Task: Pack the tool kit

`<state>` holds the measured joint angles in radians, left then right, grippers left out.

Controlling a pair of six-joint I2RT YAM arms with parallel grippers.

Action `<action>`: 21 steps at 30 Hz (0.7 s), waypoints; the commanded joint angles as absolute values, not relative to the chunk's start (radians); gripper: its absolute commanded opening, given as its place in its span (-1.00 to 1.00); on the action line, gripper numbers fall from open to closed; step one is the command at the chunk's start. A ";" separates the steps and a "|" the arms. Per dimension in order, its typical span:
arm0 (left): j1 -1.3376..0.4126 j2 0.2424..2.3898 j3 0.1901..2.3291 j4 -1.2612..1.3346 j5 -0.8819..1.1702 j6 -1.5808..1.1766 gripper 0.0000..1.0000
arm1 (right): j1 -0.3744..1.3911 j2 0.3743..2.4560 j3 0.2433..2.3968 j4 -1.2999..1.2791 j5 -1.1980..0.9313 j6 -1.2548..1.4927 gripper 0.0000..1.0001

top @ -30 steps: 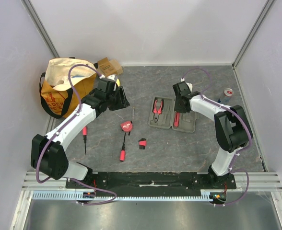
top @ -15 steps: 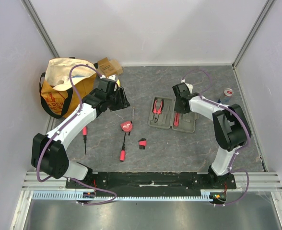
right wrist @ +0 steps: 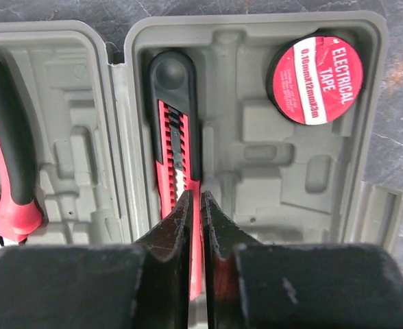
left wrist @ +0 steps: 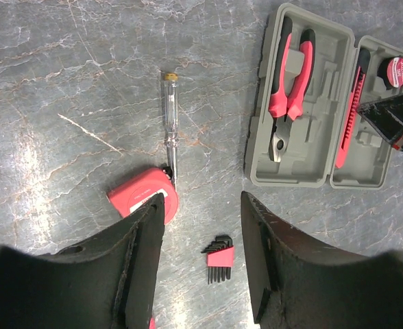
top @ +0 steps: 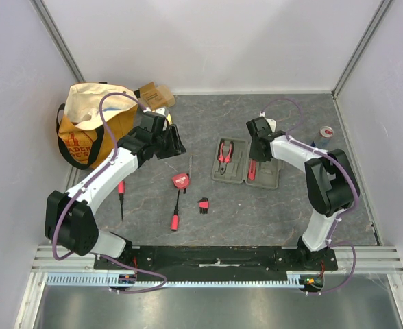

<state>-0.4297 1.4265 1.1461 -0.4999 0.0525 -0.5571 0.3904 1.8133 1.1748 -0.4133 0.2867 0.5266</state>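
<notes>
The grey-green tool kit case (top: 239, 177) lies open at the middle right. It holds red-and-black pliers (top: 225, 152), a red utility knife (right wrist: 174, 116) and a roll of electrical tape (right wrist: 314, 79). My right gripper (right wrist: 194, 195) hangs just over the knife in its slot, jaws almost together with nothing between them. My left gripper (left wrist: 201, 199) stands open and empty high above the table. Below it lie a hex key set (left wrist: 220, 255), a red tape measure (left wrist: 136, 195) and a clear tester screwdriver (left wrist: 170, 120). A red-handled screwdriver (top: 175, 212) lies nearer the front.
An orange-and-cream tote bag (top: 92, 123) and a cardboard box (top: 155, 94) stand at the back left. Another red screwdriver (top: 121, 195) lies under the left arm. A can sits near the right wall.
The right gripper has stayed in place over the case. The left arm and the loose tools have not moved.
</notes>
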 commanded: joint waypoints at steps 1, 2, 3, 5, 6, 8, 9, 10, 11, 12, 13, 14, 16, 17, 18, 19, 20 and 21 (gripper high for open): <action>-0.433 1.401 1.147 -0.512 0.022 -0.538 0.09 | 0.388 1.757 1.294 -0.541 0.325 0.535 -0.62; -0.433 1.396 1.141 -0.518 0.020 -0.537 0.09 | 0.388 1.740 1.325 -0.555 0.333 0.537 -0.53; -0.434 1.390 1.135 -0.528 0.020 -0.535 0.09 | 0.388 1.723 1.350 -0.563 0.334 0.532 -0.48; -0.433 1.378 1.117 -0.543 0.015 -0.535 0.11 | 0.388 1.703 1.400 -0.583 0.333 0.523 -0.32; -0.434 1.367 1.103 -0.555 0.015 -0.535 0.10 | 0.388 1.691 1.410 -0.586 0.328 0.520 -0.26; -0.433 1.344 1.068 -0.575 0.021 -0.535 0.11 | 0.388 1.671 1.417 -0.586 0.307 0.511 -0.17; -0.433 1.333 1.045 -0.581 0.032 -0.534 0.12 | 0.387 1.663 1.417 -0.587 0.295 0.506 -0.13; -0.433 1.322 1.019 -0.589 0.047 -0.535 0.12 | 0.387 1.651 1.413 -0.583 0.278 0.508 -0.10; -0.433 1.310 0.993 -0.592 0.069 -0.535 0.12 | 0.388 1.643 1.407 -0.578 0.266 0.506 -0.08; -0.434 1.301 0.959 -0.592 0.087 -0.538 0.12 | 0.388 1.634 1.401 -0.571 0.252 0.505 -0.06; -0.437 1.292 0.916 -0.589 0.104 -0.545 0.12 | 0.387 1.626 1.388 -0.560 0.236 0.503 -0.04; -0.443 1.287 0.888 -0.586 0.118 -0.549 0.12 | 0.388 1.617 1.378 -0.546 0.223 0.502 -0.02; -0.460 1.282 0.836 -0.574 0.127 -0.563 0.12 | 0.390 1.609 1.356 -0.520 0.193 0.497 -0.01; -0.468 1.284 0.821 -0.563 0.130 -0.569 0.12 | 0.394 1.609 1.347 -0.508 0.172 0.494 0.00; -0.475 1.284 0.807 -0.555 0.133 -0.575 0.12 | 0.396 1.611 1.341 -0.500 0.161 0.486 0.02; -0.480 1.290 0.799 -0.546 0.135 -0.580 0.12 | 0.406 1.611 1.336 -0.489 0.144 0.477 0.07; -0.480 1.295 0.798 -0.546 0.127 -0.587 0.12 | 0.422 1.615 1.332 -0.477 0.131 0.453 0.11; -0.482 1.296 0.801 -0.552 0.111 -0.595 0.12 | 0.445 1.620 1.330 -0.471 0.130 0.437 0.17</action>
<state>-0.4686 1.3006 0.8017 -0.5781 0.1024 -0.5591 0.3962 1.6318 1.3521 -0.5270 0.2001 0.5037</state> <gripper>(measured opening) 0.559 0.540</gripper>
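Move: From the left hand, the red screwdriver's middle lies some 14 cm back, 2 cm left and 15 cm below; the tape measure is almost underneath, 3 cm back, and the hex keys are 12 cm back, 8 cm right. The right hand is at the utility knife in the case, its middle about 1 cm ahead and 2 cm lower; the electrical tape lies 7 cm ahead and 7 cm right, the pliers 3 cm ahead and 11 cm left. The right hand comes up off the knife, climbing about 12 cm with a slight drift left and forward while its nearly shut fingers spread to half open and their tips tilt up and forward. Meanwhile the left hand, fingers staying half open, draws back some 11 cm and sinks nearly as far, easing a little left past the tape measure towards the red screwdriver as its fingers tip about 15 degrees further down, and touches nothing yet. ##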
